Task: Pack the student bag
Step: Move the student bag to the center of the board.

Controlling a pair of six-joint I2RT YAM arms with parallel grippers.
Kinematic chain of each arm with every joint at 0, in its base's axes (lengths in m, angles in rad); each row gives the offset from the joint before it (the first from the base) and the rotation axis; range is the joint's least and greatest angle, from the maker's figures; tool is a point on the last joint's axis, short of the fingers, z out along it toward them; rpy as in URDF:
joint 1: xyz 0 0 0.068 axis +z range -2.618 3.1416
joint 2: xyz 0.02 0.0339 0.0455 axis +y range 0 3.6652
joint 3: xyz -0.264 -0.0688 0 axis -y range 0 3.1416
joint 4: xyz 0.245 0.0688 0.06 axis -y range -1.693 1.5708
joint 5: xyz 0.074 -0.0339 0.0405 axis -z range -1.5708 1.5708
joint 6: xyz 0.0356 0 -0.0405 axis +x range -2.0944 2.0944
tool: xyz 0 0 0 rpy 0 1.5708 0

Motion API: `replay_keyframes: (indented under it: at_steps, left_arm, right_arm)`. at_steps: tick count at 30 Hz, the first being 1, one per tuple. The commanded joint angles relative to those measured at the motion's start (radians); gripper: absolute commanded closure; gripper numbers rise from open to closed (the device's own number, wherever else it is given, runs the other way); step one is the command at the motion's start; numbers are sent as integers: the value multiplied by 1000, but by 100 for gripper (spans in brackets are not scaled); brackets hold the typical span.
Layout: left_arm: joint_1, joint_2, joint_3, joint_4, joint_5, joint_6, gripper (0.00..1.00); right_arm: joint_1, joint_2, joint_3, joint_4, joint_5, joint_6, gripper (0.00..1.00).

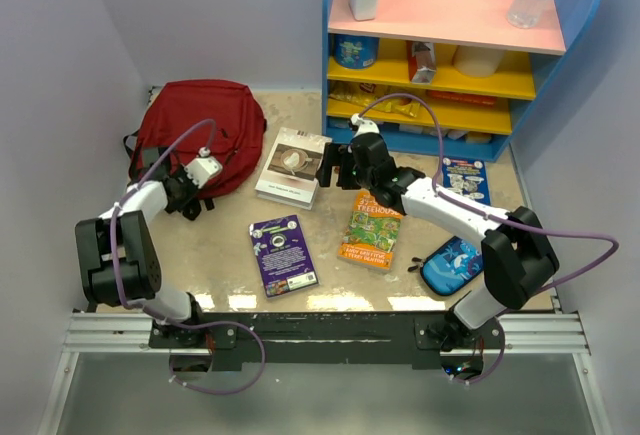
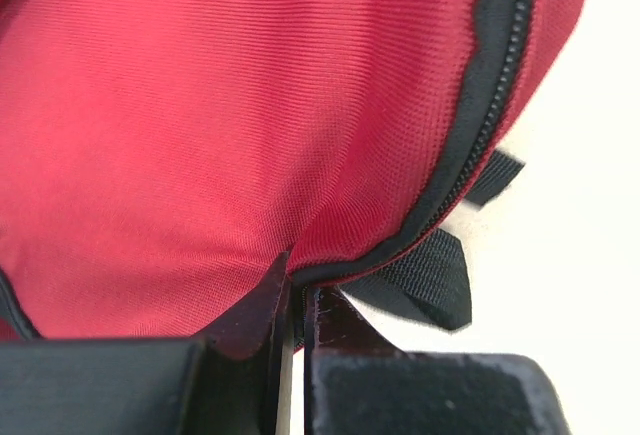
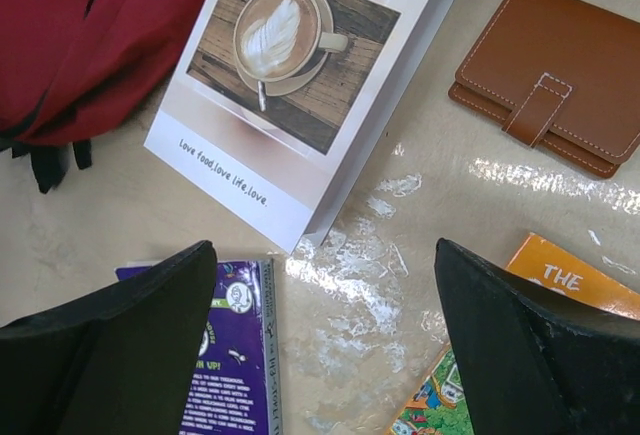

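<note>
The student bag, dark red with a black zipper, lies at the table's far left. My left gripper is at its near edge. In the left wrist view the jaws are shut on the bag's zipper seam, with a black strap just to the right. My right gripper hovers open and empty beside a white book with a coffee picture. In the right wrist view it is over bare table, between that white book, a purple book and an orange book.
A brown wallet lies right of the white book. The purple book and orange book lie mid-table. A blue zip pouch and a blue book lie at the right. A colourful shelf stands at the back right.
</note>
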Motion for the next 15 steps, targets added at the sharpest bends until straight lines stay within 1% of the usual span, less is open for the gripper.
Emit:
replay_keyframes:
  at_steps: [1, 2, 3, 5, 6, 7, 8, 9, 10, 11, 15]
  left_arm:
    - [37, -108, 137, -26, 99, -172, 100]
    - [52, -127, 194, -41, 128, -224, 100]
    - [58, -139, 226, -97, 159, -241, 100]
    - [58, -173, 320, -173, 249, -269, 100]
    - [58, -182, 347, -249, 280, -272, 100]
    - [58, -204, 372, -292, 346, -264, 100]
    - [55, -214, 415, -341, 380, -229, 100]
    - [52, -224, 433, -445, 410, -205, 100]
    - [46, -242, 452, -495, 441, -183, 100]
    - [23, -250, 479, -585, 443, -141, 100]
    - [-19, -273, 521, -805, 466, -10, 100]
  right_arm:
    - [4, -46, -13, 37, -21, 1, 8]
    - [4, -49, -14, 40, -21, 1, 8]
    - [3, -49, -16, 41, -23, 1, 9]
    - [3, -48, -16, 44, -32, 4, 9]
    - [4, -46, -14, 44, -35, 2, 9]
    - [4, -42, -4, 34, -36, 1, 10]
    - [3, -36, 7, 21, -36, 1, 10]
    - [3, -16, 19, 3, -44, 4, 10]
    - [3, -8, 47, -29, -49, 5, 10]
    - [4, -3, 55, -35, -52, 4, 10]
    - [3, 7, 62, -36, -85, 19, 11]
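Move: My left hand already pinches the red bag's zippered near edge low over the board; the bag's middle lies about 15 cm ahead and 6 cm to its right. The board's centre is some 36 cm to that hand's right and about 2 cm back. The coffee book lies 31 cm right and 5 cm ahead of it, the purple book 29 cm right and 15 cm back. From my right hand, the board's centre is roughly 3 cm back, 3 cm left and 14 cm below. Keeping the pinch on the bag's edge, I haul my left hand steeply up about 20 cm, easing almost 4 cm forward over the bag at first, then drawing back by about as much and some 5 cm left, away from the board's centre. As it rises the fingertips tip outward and up and the hand's right side lifts, each some 15 degrees. ##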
